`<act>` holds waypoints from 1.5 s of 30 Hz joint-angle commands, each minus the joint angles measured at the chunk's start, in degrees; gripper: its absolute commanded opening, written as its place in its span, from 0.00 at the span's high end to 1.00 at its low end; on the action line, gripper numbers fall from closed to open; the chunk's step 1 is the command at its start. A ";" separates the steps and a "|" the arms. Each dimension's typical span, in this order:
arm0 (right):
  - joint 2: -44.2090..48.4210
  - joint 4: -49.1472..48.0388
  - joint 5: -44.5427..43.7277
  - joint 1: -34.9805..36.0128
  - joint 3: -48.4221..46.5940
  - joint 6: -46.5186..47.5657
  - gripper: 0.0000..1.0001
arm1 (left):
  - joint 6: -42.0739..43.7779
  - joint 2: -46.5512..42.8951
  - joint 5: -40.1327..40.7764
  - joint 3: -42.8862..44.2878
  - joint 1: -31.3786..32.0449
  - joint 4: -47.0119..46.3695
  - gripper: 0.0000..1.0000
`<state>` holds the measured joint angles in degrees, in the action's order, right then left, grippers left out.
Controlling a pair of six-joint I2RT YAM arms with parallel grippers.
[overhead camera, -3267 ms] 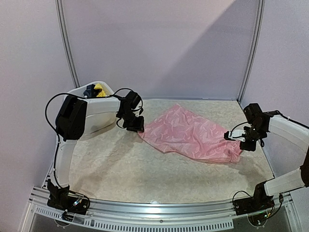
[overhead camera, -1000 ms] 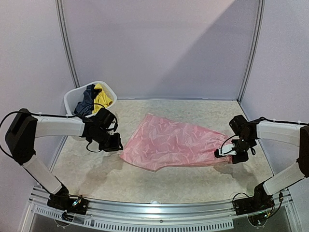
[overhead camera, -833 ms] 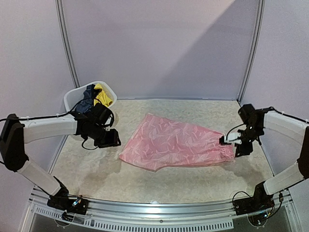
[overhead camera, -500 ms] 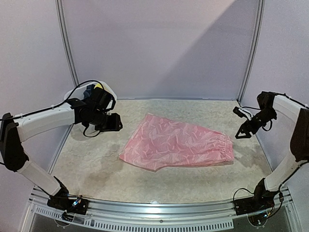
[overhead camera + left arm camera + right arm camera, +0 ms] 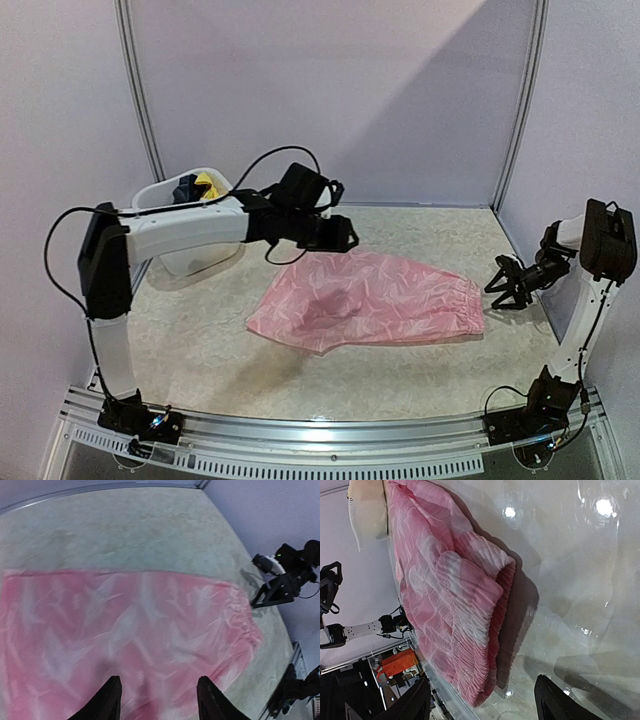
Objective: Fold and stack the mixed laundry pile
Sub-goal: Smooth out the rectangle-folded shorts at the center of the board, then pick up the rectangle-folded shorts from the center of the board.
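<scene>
The thin pink piece (image 5: 372,305) lies spread flat in the middle of the table, its gathered band toward the right. My left gripper (image 5: 338,236) hovers open above its far left edge; in the left wrist view the pink piece (image 5: 130,625) fills the frame below the gripper (image 5: 159,702), with nothing between the fingers. My right gripper (image 5: 503,286) stands open just right of the gathered band (image 5: 485,625), apart from it. A navy top (image 5: 186,187) and a yellow piece (image 5: 206,184) sit in the tub.
The white plastic tub (image 5: 190,260) stands at the back left corner, partly behind the left arm. Pale walls and metal posts close in the table on three sides. The right arm (image 5: 282,577) also shows in the left wrist view.
Both grippers have opened and let go of the pink piece, which now lies flat. The left arm rose and swung right over its far edge. The right arm drew back to the right.
</scene>
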<state>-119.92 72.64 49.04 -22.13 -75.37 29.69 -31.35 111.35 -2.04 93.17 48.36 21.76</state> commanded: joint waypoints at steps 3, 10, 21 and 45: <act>-0.48 -3.72 -2.44 0.31 2.90 -4.03 0.28 | -13.03 20.90 -9.80 18.27 4.54 -12.67 0.48; -0.81 -7.92 -3.35 3.54 4.17 -7.54 0.28 | -22.77 40.46 -12.32 39.44 7.72 -12.25 0.50; -3.64 -11.84 -1.57 7.40 4.73 -11.05 0.28 | -28.29 47.15 -14.13 39.40 7.99 -12.38 0.51; -1.97 -14.64 -3.50 8.15 6.13 -13.29 0.28 | -14.24 39.18 -9.39 36.15 10.24 -17.06 0.54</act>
<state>-120.81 65.14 52.90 -14.98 -71.16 16.45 -48.42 150.30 -9.45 125.58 56.60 7.18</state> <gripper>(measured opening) 0.715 0.476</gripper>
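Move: The left hand hangs half open above the pink folded shorts; their middle lies about 5 cm to its right, 2 cm back and some 16 cm below. Their gathered waistband is some 29 cm to that hand's right and 4 cm back. From the low, open right hand, the waistband is about 5 cm to the left, 3 cm back and 2 cm below, while the shorts' middle lies roughly 27 cm left and 1 cm back. The left hand sweeps some 20 cm right over the shorts towards the waistband, bending downward on the way to finish about 15 cm lower, its wrist turning some 30 degrees so the half-open fingers point more to the right; it lingers low over the waistband half, then starts to rise, by about 4 cm. Meanwhile the right hand sinks slightly and slides about 4 cm left, its wide-open fingers coming up against the waistband edge, and stays there without closing. ##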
